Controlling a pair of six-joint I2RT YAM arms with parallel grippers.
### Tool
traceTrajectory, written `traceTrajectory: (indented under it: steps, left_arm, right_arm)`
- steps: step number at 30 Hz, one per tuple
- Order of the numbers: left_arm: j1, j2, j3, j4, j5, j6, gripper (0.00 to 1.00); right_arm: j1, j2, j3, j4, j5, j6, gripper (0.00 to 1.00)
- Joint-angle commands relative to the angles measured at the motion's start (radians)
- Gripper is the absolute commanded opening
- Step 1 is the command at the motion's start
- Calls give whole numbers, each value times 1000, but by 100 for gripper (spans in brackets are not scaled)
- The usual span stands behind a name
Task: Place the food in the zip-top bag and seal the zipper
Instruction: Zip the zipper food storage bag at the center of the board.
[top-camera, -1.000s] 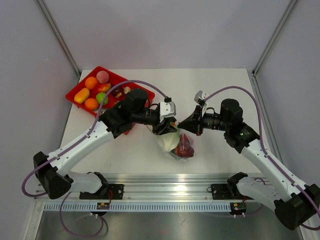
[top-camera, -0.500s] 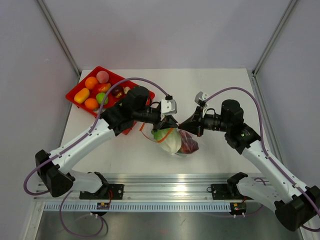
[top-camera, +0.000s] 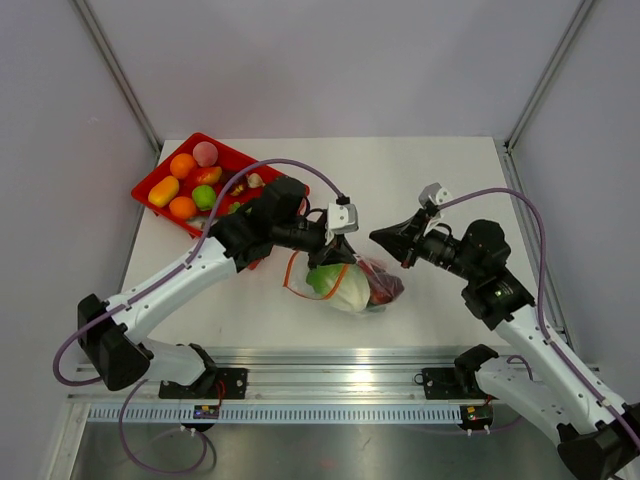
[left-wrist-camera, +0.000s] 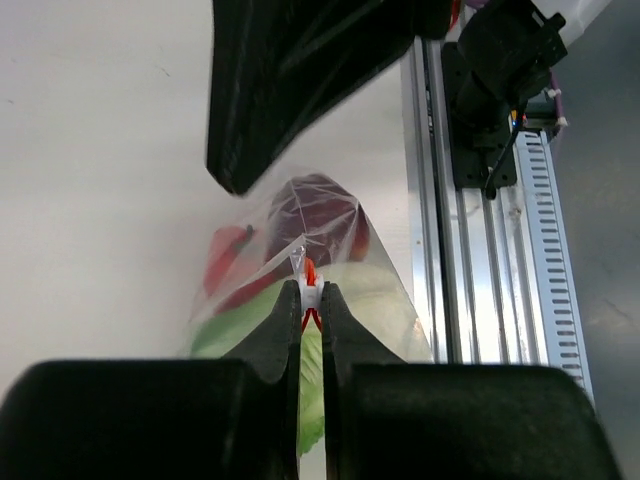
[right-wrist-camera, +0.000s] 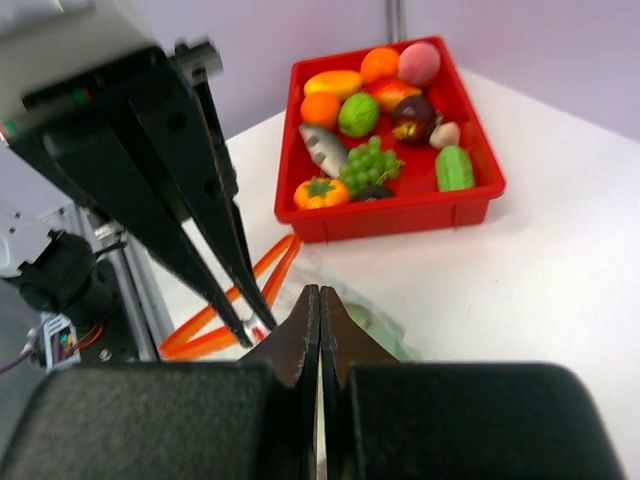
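The zip-top bag (top-camera: 352, 293) hangs from my left gripper between the arms, with the green-white cabbage (top-camera: 343, 284) and red food (top-camera: 386, 288) inside. Its orange-red zipper (top-camera: 291, 272) loops open to the left. My left gripper (top-camera: 336, 251) is shut on the zipper's end; the left wrist view shows the strip (left-wrist-camera: 311, 272) pinched between the jaws above the cabbage (left-wrist-camera: 372, 300) and a dark red piece (left-wrist-camera: 312, 205). My right gripper (top-camera: 378, 237) is shut and empty, just right of the bag's top. In the right wrist view its jaws (right-wrist-camera: 319, 296) hold nothing, beside the zipper loop (right-wrist-camera: 222, 302).
A red tray (top-camera: 142, 190) at the back left holds several toy fruits and vegetables; it also shows in the right wrist view (right-wrist-camera: 400, 215). The aluminium rail (left-wrist-camera: 500, 280) runs along the table's near edge, close to the bag.
My right gripper has drawn back to the right, away from the bag. My left gripper has closed, and the bag now hangs with its zipper loop spread to the left.
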Motion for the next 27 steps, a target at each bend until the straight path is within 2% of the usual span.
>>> traceTrajectory:
  steps: [1, 5, 7, 10, 11, 12, 18, 21, 27]
  left_arm:
    - [-1, 3, -21, -3, 26, -13, 0]
    - [1, 0, -28, 6, 35, -27, 0]
    - [4, -2, -28, 7, 33, -31, 0]
    - [7, -13, -28, 13, 30, -42, 0]
    - [10, -20, -32, 17, 26, -45, 0]
    - [12, -23, -34, 24, 26, -51, 0]
    - [21, -40, -51, 70, 32, -76, 0]
    - [24, -36, -47, 76, 41, -84, 0]
    - [29, -26, -35, 78, 52, -88, 0]
  right_arm:
    - [-4, -36, -18, 117, 100, 17, 0]
    - [-4, -19, -2, 91, 49, 14, 0]
    - [-4, 14, 45, 10, -15, -22, 0]
    - [-4, 68, 123, -154, -93, -92, 30]
    - [-4, 83, 137, -189, -107, -114, 45]
    - [-6, 91, 151, -250, -120, -150, 48]
    - [-6, 106, 192, -383, -169, -233, 55]
    - [-4, 123, 186, -416, -198, -244, 55]
    - [-3, 142, 142, -357, -252, -209, 55]
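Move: The white zipper slider is already pinched in the left hand's fingertips, about 1 cm to the right of that hand's point and 1 cm below. From the right hand's shut fingers, the slider lies some 2 cm back, 4 cm left and 4 cm below. The orange zipper mouth is roughly 5 cm back, 11 left and 6 below the right hand; the lettuce 4 back, 7 left, 12 below; the dark eggplant 2 back, 4 right, 15 below. Keeping the slider and zipper end pinched, the left hand sinks about 2 cm and then nearly holds its place. The right hand, free of the bag, rises slightly, then opens to about half and comes down some 5 cm and back 2 to 3 cm, rolling and turning counter-clockwise, until its spread fingers straddle the bag's side edge just below the slider, not closing on it. ##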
